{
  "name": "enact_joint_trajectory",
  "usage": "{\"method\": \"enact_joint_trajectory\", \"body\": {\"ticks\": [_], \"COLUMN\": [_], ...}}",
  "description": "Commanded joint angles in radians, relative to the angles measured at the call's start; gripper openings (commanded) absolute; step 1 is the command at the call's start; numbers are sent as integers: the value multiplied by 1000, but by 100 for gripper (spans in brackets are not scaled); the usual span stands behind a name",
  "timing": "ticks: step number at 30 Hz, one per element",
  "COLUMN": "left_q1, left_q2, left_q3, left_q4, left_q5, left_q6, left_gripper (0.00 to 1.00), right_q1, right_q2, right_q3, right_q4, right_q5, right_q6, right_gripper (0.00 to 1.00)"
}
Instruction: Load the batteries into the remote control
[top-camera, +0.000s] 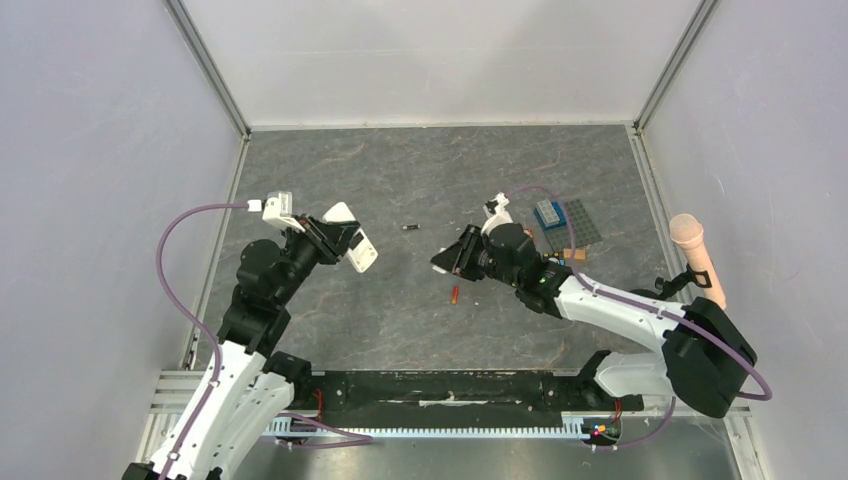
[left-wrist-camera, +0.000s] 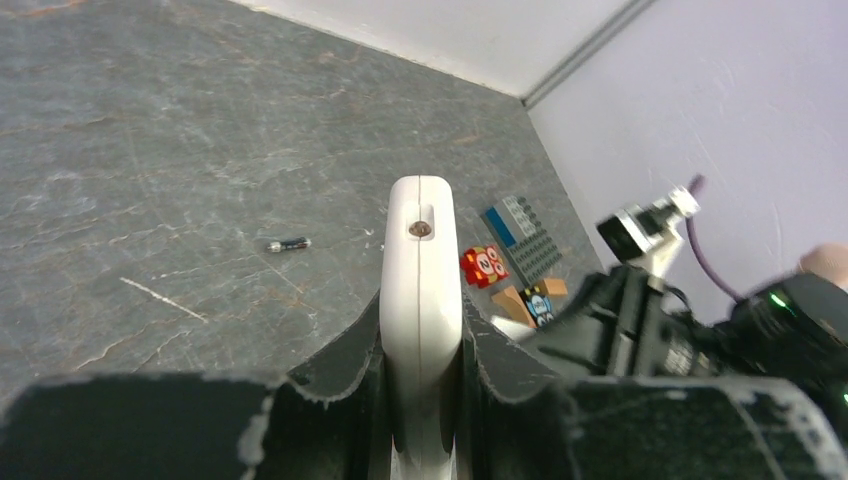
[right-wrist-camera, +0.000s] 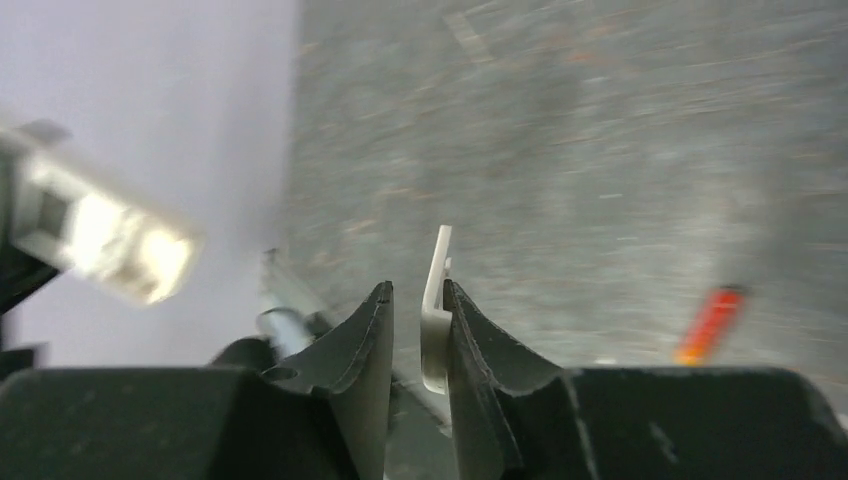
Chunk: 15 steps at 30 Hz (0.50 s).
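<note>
My left gripper (top-camera: 335, 240) is shut on the remote control (top-camera: 352, 240), a white bar held edge-up above the table. The left wrist view shows its narrow white edge (left-wrist-camera: 422, 270) pinched between both pads. The dark battery (top-camera: 409, 228) lies on the table between the arms, also visible in the left wrist view (left-wrist-camera: 289, 244). The orange-red battery (top-camera: 454, 294) lies just below my right gripper (top-camera: 447, 260); it appears blurred in the right wrist view (right-wrist-camera: 709, 324). In that view my right gripper (right-wrist-camera: 418, 290) is open; a thin white cover piece (right-wrist-camera: 436, 300) leans against its right finger, with a gap to the left finger.
A dark grey studded baseplate (top-camera: 575, 222) with a blue brick (top-camera: 546, 212) lies behind the right arm, beside a small red block with white circles (left-wrist-camera: 484, 265) and small tan pieces. A pink-headed stick (top-camera: 697, 255) stands near the right wall. Walls enclose three sides.
</note>
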Motion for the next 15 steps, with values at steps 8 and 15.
{"method": "enact_joint_trajectory", "body": {"ticks": [8,15], "left_q1": [3,2], "left_q2": [-8,38], "left_q3": [44,42], "left_q4": [-48,-53], "left_q5": [252,293], "left_q6": [137,109], "left_gripper": [2,2], "right_q1": [-125,-142], "right_q2": [162,215], "right_q3": [12,24], "right_q4": [-349,-388], "right_q5": [232,295], "right_q6": [-315,-322], "right_gripper": [27,29]}}
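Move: The red battery lies on the table almost straight under my right hand, some 19 cm down, about 2 cm ahead and 4 cm to the right. The white battery cover is still at my right fingertips, already slackened, and the black battery lies about 20 cm ahead and 6 cm left of that hand, also down on the table. From my left hand, which holds the remote, the red battery is about 20 cm to the right, level ahead, 28 cm down. With my right hand I drop fast, about 15 cm, and sweep some 11 cm right across the red battery to its right side, tipping the fingers roughly 40 degrees until they point steeply down, their gap unchanged; the cover comes free of them. My left hand keeps its grip on the remote and eases a few centimetres right and back, then down, turning slightly clockwise. ##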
